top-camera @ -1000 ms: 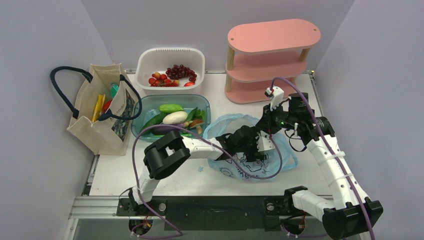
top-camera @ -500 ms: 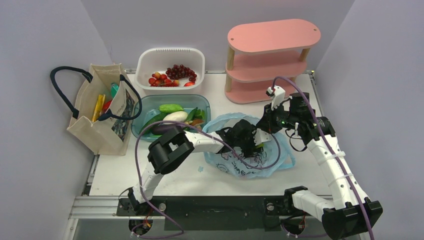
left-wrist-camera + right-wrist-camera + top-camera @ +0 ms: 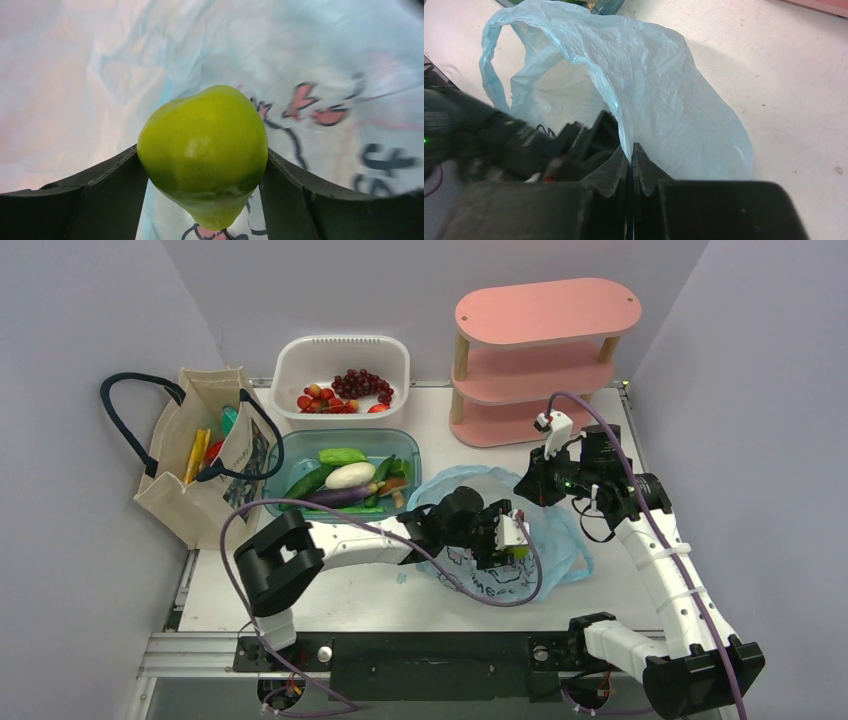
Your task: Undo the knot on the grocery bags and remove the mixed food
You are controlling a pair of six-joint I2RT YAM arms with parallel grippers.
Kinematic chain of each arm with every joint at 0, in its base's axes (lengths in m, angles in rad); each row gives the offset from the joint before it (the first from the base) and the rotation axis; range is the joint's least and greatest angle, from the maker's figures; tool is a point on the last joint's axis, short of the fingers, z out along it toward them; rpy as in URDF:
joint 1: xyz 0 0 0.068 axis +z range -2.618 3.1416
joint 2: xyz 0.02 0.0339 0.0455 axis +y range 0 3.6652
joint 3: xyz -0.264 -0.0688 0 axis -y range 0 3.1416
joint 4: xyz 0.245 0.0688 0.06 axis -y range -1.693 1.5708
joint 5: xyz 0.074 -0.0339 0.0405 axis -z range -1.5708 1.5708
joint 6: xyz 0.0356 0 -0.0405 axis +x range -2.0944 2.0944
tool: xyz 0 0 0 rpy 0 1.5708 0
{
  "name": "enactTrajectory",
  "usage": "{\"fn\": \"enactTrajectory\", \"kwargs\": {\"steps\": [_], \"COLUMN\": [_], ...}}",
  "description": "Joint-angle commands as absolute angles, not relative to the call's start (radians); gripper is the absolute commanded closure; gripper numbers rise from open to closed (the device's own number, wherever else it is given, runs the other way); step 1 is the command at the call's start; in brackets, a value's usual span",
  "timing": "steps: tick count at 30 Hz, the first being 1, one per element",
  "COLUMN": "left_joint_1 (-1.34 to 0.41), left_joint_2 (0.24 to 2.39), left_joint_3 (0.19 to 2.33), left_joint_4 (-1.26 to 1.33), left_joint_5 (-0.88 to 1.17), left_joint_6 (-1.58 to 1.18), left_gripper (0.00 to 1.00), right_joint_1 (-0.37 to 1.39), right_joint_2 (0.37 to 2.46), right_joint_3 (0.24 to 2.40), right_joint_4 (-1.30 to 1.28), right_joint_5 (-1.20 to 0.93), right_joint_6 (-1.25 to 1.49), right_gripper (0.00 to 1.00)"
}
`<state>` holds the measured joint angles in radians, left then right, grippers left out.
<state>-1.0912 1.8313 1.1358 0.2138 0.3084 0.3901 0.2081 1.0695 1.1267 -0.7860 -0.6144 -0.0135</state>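
The light blue plastic bag [image 3: 565,540] lies open on the table, and the knot is out of view. My left gripper [image 3: 202,167] is shut on a green pear [image 3: 202,150], one dark finger [image 3: 112,180] on each side of it, with the bag's printed film [image 3: 325,65] behind. From above, my left gripper [image 3: 505,538] is over the bag's near part. My right gripper [image 3: 630,150] is shut on the bag's rim [image 3: 616,95], holding it up. The beige tote [image 3: 195,500] stands at the left with snack packets [image 3: 200,452] inside.
A teal tub [image 3: 405,443] of vegetables lies left of the blue bag. A white basket [image 3: 290,360] of fruit stands behind it. A pink shelf [image 3: 545,350] stands at the back right. My left arm [image 3: 499,135] crosses the right wrist view.
My left gripper has risen a little, still over the bag. Its jaws have narrowed onto the pear. My right gripper has kept its pinch on the rim.
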Motion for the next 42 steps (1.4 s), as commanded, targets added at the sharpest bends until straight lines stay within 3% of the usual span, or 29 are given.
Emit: {"fn": "enactTrajectory", "kwargs": {"steps": [1,10,18,28,42], "left_joint_1": [-1.104,-0.961,-0.577,-0.165,-0.047], "left_joint_2": [1.660,1.356,1.356,1.742,2.283], "left_joint_3": [1.118,1.197,1.320,1.640,2.168], "left_joint_4": [0.236,0.015,-0.067,-0.112,-0.269], "left_joint_5": [0.403,0.510,0.473,0.347,0.269], "left_joint_6": [0.417,0.235,-0.061,-0.078,0.069], "left_gripper": [0.45,0.43,0.42,0.42,0.40], "right_joint_1": [0.199,0.191,0.147,0.033,-0.296], "right_joint_2": [1.058,1.048,1.035,1.033,1.190], "right_joint_3": [1.139,1.144,1.158,1.209,1.433], "right_joint_4": [-0.754,-0.782,-0.797,-0.839,-0.857], "right_joint_5": [-0.611,-0.575,-0.541,-0.491,-0.392], "right_joint_6": [-0.013,-0.038,-0.056,-0.080,-0.205], "right_gripper": [1.00,1.00,1.00,1.00,1.00]}}
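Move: The left hand, inside the open blue bag, already grips the green pear. The white fruit bin is about 44 cm ahead and 38 cm to its left, with its middle roughly 5 cm lower. The teal vegetable tray is some 20 cm ahead and 38 cm left, about 8 cm below. The right hand pinches the bag's rim, the bag's middle about 3 cm back, 2 cm left and 17 cm below; from this hand the bin lies about 40 cm ahead, 38 cm left. Keeping the pear gripped, the left hand first lifts it some 24 cm out of the bag, then swings it forward and left past the vegetable tray, turning about 70 degrees counter-clockwise and sinking some 15 cm towards the white bin, without opening. The right hand keeps its pinch on the bag's rim, hardly moving at first, then draws it about 15 cm to the right, somewhat forward and up, turning clockwise. ##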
